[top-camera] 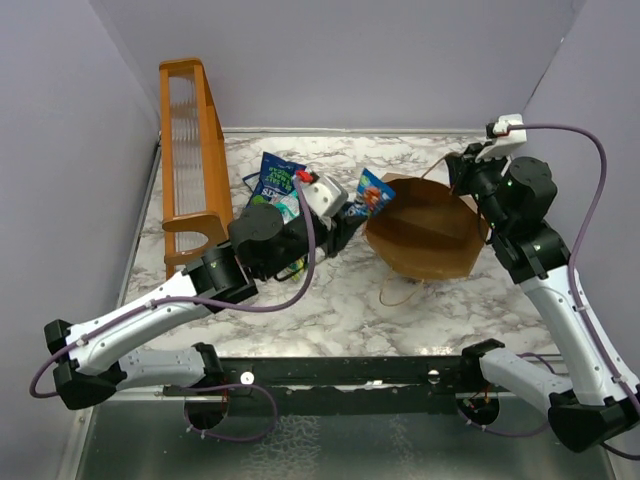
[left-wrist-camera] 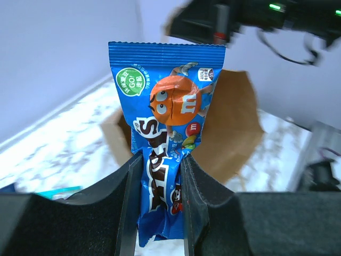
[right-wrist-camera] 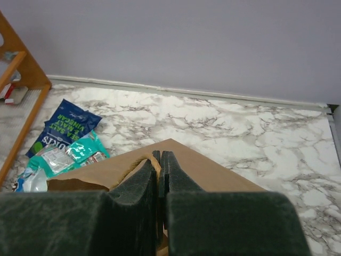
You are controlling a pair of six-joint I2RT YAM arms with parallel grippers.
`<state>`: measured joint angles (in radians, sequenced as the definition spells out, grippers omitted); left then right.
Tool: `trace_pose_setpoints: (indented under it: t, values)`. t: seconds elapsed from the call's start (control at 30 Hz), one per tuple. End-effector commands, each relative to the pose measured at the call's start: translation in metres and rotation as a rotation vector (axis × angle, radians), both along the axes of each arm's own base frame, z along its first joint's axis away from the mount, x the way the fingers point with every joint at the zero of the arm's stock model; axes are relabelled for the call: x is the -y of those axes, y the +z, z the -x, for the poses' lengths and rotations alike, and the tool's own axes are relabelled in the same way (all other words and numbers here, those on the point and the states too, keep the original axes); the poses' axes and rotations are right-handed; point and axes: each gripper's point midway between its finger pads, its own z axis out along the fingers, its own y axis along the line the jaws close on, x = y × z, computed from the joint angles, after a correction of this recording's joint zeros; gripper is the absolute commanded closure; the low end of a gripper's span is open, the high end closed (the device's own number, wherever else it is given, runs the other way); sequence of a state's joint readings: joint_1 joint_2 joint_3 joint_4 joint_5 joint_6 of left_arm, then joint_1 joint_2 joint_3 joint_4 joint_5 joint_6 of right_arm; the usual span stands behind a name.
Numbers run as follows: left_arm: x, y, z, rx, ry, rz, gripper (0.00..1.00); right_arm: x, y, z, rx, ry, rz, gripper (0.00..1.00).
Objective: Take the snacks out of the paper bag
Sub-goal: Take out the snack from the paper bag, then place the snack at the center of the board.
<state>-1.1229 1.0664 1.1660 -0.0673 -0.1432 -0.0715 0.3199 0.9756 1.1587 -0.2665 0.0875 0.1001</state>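
Observation:
The brown paper bag (top-camera: 425, 230) is held by its handle in my right gripper, right of centre, mouth facing up. My left gripper (top-camera: 345, 215) is shut on a blue M&M's packet (top-camera: 373, 193), holding it up just left of the bag's rim; in the left wrist view the packet (left-wrist-camera: 168, 133) stands upright between my fingers with the bag (left-wrist-camera: 234, 133) behind it. My right gripper (top-camera: 462, 172) is shut on the bag's cord handle (right-wrist-camera: 139, 166); the bag's paper (right-wrist-camera: 213, 173) shows low in that view. Other snacks (top-camera: 280, 185), blue and teal, lie left of the bag, also in the right wrist view (right-wrist-camera: 66, 141).
An orange wooden rack (top-camera: 192, 150) stands along the left wall, its corner in the right wrist view (right-wrist-camera: 21, 64). The bag's other, loose cord handle (top-camera: 400, 295) lies on the table in front of it. Grey walls close the back and sides.

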Motion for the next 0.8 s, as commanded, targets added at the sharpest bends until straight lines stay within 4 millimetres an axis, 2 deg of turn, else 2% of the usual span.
trace_pose_setpoints:
  t: [0.0,0.13,0.2,0.33,0.43,0.5,0.53,0.6,0.77]
  values:
    - [-0.034,0.016,-0.053,0.023,0.202,-0.031,0.75,0.021,0.008,0.0,-0.019,-0.111,0.02,0.98]
    - [-0.059,0.016,-0.095,-0.061,0.334,0.012,0.74,0.033,0.011,0.005,-0.019,-0.167,0.036,0.98]
    - [-0.064,0.007,-0.111,-0.104,0.381,0.009,0.74,0.038,0.017,0.01,-0.007,-0.181,0.041,0.98]
    - [-0.075,-0.024,-0.141,-0.179,0.476,-0.055,0.74,0.039,0.036,0.023,0.031,-0.164,0.028,0.98]
    - [-0.094,-0.059,-0.163,-0.227,0.6,-0.114,0.74,0.031,0.049,0.032,0.065,-0.104,0.012,0.98]
    - [-0.104,-0.09,-0.176,-0.281,0.645,-0.154,0.74,0.023,0.056,0.037,0.089,-0.055,0.002,0.98]
    - [-0.107,-0.111,-0.182,-0.321,0.658,-0.18,0.74,0.021,0.06,0.04,0.104,-0.035,-0.005,0.98]
    - [-0.116,-0.139,-0.19,-0.379,0.686,-0.206,0.74,0.014,0.066,0.044,0.128,0.004,-0.025,0.98]
    - [-0.139,-0.18,-0.204,-0.437,0.758,-0.247,0.74,-0.005,0.079,0.055,0.165,0.123,-0.057,0.98]
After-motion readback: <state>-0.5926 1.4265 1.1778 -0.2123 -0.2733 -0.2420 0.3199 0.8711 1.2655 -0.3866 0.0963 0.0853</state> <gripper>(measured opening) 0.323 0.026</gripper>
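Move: The left hand already holds the blue M&M's packet high over the table. Its drop place is the snack pile: the teal snack bag at its middle is about 23 cm ahead, 12 cm left and 38 cm below, with the dark blue Burts bag 34 ahead and 20 left and the small green packet 10 ahead and 9 left, both as low. The paper bag stands 7 ahead, 18 right and some 20 below. From the right hand the teal snack bag is about 8 cm ahead, 32 left and 37 below. Keeping its pinch on the M&M's packet, the left hand swings away from the paper bag towards the snack pile, going forward and left nearly level at first and then sinking ever faster, about 20 cm forward, 12 cm left and 17 cm down in all, while the wrist turns some 40 degrees counter-clockwise and tips the fingers and packet downward. The right hand keeps hold of the paper bag's handle, easing about 3 cm to the right before it lifts some 5 cm and draws back about 4 cm. ##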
